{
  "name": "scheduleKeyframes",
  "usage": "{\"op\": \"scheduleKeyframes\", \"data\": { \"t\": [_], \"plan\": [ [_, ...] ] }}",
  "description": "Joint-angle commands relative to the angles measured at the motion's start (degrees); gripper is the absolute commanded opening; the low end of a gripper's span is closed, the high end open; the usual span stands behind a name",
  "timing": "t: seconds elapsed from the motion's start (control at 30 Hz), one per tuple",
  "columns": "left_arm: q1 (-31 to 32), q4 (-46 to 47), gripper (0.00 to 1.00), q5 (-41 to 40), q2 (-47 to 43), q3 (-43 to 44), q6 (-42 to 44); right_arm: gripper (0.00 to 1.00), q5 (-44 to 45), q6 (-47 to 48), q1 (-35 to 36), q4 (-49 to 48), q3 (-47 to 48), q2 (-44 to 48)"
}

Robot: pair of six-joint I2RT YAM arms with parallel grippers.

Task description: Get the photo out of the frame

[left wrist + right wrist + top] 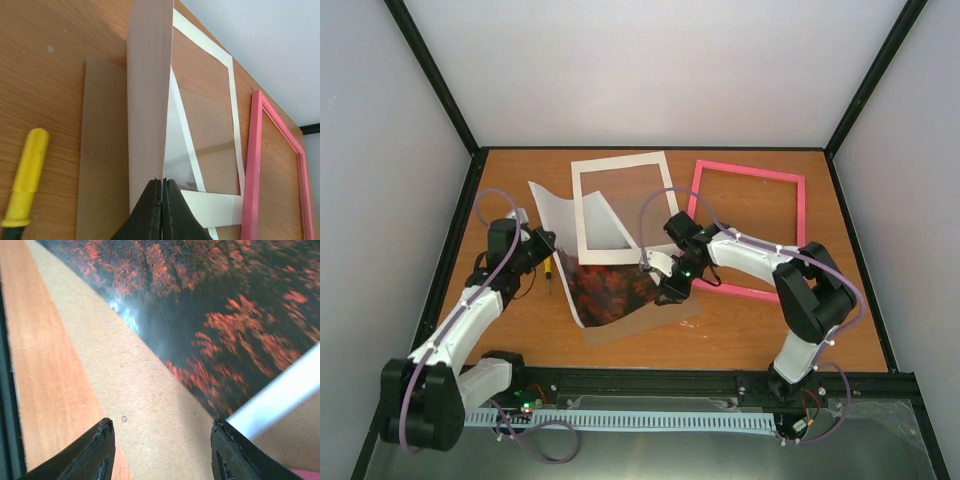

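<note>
The photo lies curled over the brown backing board, red trees showing and its pale left end lifted. My left gripper is shut on that lifted edge; in the left wrist view the photo's pale back rises straight from the closed jaws of the left gripper. The pink frame lies by itself at the right, also seen as the pink frame in the left wrist view. My right gripper hovers open over the board, beside the photo's red corner; nothing sits between the jaws of the right gripper.
A white mat lies at the back centre, partly over the photo, and shows as the white mat and a white strip. A yellow-handled screwdriver lies by my left gripper, the same screwdriver. Black rails edge the table.
</note>
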State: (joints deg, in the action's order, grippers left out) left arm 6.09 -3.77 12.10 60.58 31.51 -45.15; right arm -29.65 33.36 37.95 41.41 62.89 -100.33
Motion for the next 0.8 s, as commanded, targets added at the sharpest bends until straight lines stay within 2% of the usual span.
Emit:
{"op": "scheduleKeyframes", "data": {
  "t": [0.0, 0.27, 0.43, 0.63, 0.77],
  "plan": [
    [-0.5, -11.8, 0.01, -5.1, -6.1, 4.2, 3.7, 0.51, -2.8, 0.7, -1.4, 1.7, 0.6, 4.8],
    [-0.5, -22.0, 0.01, -9.6, -13.4, 12.2, 6.5, 0.50, 0.4, -1.8, -7.9, -0.2, 0.1, 4.7],
    [-0.6, -25.6, 0.01, -10.7, -15.1, 22.8, 9.3, 0.50, 1.8, -2.1, -10.5, -0.7, -0.1, 4.7],
    [-0.6, -26.2, 0.01, -9.9, -13.5, 32.2, 11.8, 0.50, 1.8, -2.4, -11.9, -1.1, -0.3, 5.2],
    [-0.5, -24.0, 0.01, -6.2, -11.2, 35.2, 11.8, 0.50, 1.6, -2.7, -12.8, -1.0, -0.3, 5.8]
  ]
}}
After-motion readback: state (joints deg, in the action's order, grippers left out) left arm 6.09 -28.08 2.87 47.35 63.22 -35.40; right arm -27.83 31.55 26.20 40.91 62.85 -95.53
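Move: The left hand already pinches the photo's left edge about 11 cm above the table; the photo's middle lies roughly 12 cm to its right, 3 cm back and 8 cm lower. The white mat's middle is 10 cm ahead and 16 cm right, the screwdriver 7 cm back and 3 cm left, both on the table. From the right hand, the pink frame's near-left corner is about 4 cm ahead, 4 cm right and 3 cm below, the photo's middle 9 cm ahead and 14 cm left. Keeping the photo's left edge pinched in its shut fingers, the left hand draws it out from under the white mat: first back, left and up, then almost straight up and fast, some 23 cm in all, the fingers tipping upward by about 25 degrees. The right hand rises 3 cm, then swings about 8 cm forward and right to over the pink frame's corner, turning slightly clockwise, fingers half open. ##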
